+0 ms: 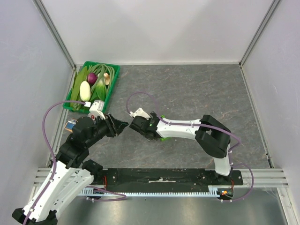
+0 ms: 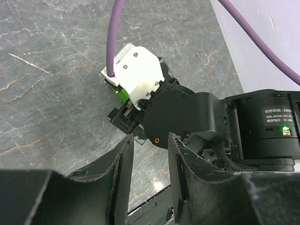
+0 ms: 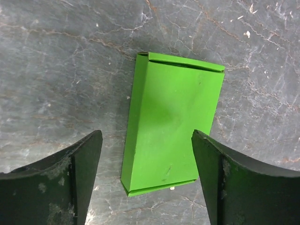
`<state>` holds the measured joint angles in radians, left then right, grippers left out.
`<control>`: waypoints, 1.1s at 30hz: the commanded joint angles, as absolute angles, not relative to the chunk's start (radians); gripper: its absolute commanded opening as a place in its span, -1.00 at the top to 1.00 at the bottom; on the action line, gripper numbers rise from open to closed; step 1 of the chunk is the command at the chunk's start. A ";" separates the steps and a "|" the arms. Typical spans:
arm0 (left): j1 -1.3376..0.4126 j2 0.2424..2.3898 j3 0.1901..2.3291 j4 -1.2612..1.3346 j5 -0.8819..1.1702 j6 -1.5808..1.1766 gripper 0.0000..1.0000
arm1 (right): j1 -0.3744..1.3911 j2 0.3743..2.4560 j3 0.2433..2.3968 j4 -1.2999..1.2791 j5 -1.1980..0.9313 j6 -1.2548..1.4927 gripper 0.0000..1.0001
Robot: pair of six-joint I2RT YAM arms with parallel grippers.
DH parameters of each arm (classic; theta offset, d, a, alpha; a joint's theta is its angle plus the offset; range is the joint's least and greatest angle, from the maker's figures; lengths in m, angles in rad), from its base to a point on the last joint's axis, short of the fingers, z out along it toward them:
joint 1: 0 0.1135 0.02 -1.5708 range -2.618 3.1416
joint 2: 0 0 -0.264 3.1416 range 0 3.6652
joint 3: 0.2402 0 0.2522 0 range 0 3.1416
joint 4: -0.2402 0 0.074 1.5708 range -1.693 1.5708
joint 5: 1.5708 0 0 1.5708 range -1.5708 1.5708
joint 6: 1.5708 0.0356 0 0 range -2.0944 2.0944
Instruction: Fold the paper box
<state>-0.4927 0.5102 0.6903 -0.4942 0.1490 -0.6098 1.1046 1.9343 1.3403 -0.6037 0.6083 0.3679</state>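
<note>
The paper box (image 3: pixel 171 122) is a bright lime-green card folded into a flat closed rectangle with its end flaps tucked in. It lies on the grey marbled table (image 3: pixel 56 70). My right gripper (image 3: pixel 146 136) hovers over its near end, open, one finger on each side and neither touching it. In the top view the right arm (image 1: pixel 180 126) covers most of the box. My left gripper (image 2: pixel 151 138) is open with nothing held between its fingers. It points at the right wrist (image 2: pixel 187 112) from close by, and the two grippers (image 1: pixel 119 126) (image 1: pixel 137 125) nearly meet.
A green crate (image 1: pixel 114 86) of vegetables stands at the back left against the wall. A small blue and orange object (image 1: pixel 70 125) lies by the left wall. Purple cables (image 1: pixel 140 96) loop over both arms. White walls close in three sides.
</note>
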 commanded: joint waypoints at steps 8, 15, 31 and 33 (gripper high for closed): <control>-0.492 0.500 0.730 -0.528 0.178 -0.572 0.18 | 1.086 1.990 1.335 -0.589 0.692 0.373 -0.32; -0.492 0.495 0.742 -0.532 0.183 -0.558 0.20 | 1.023 1.948 1.247 -0.522 0.652 0.315 -0.15; -0.492 0.503 0.747 -0.480 0.314 -0.503 0.22 | 0.570 1.937 1.149 -0.445 0.753 0.056 -0.02; -0.492 0.505 0.744 -0.471 0.337 -0.488 0.22 | 0.522 1.953 1.154 -0.440 0.764 0.020 0.01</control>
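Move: The green paper box lies flat just under the right hand, its middle about 2 cm ahead, 2 cm to the right and 3 cm below the point between the wide-open fingers. Nothing else stands close to it, and the table to its right is bare. From the left hand, hanging high and empty, the box lies about 6 cm ahead, some 13 cm to the right and 22 cm down. The right hand first sinks about 2 cm onto the box while its fingers close from nearly wide open to a bit over half, the left finger coming up against the box's left side and the right one over its top face. Then, closing only slightly more and staying at that low height, it speeds up and takes the box about 20 cm to the right and 10 cm forward, the hand swinging some 20 degrees clockwise, still on the box and moving at the end. ##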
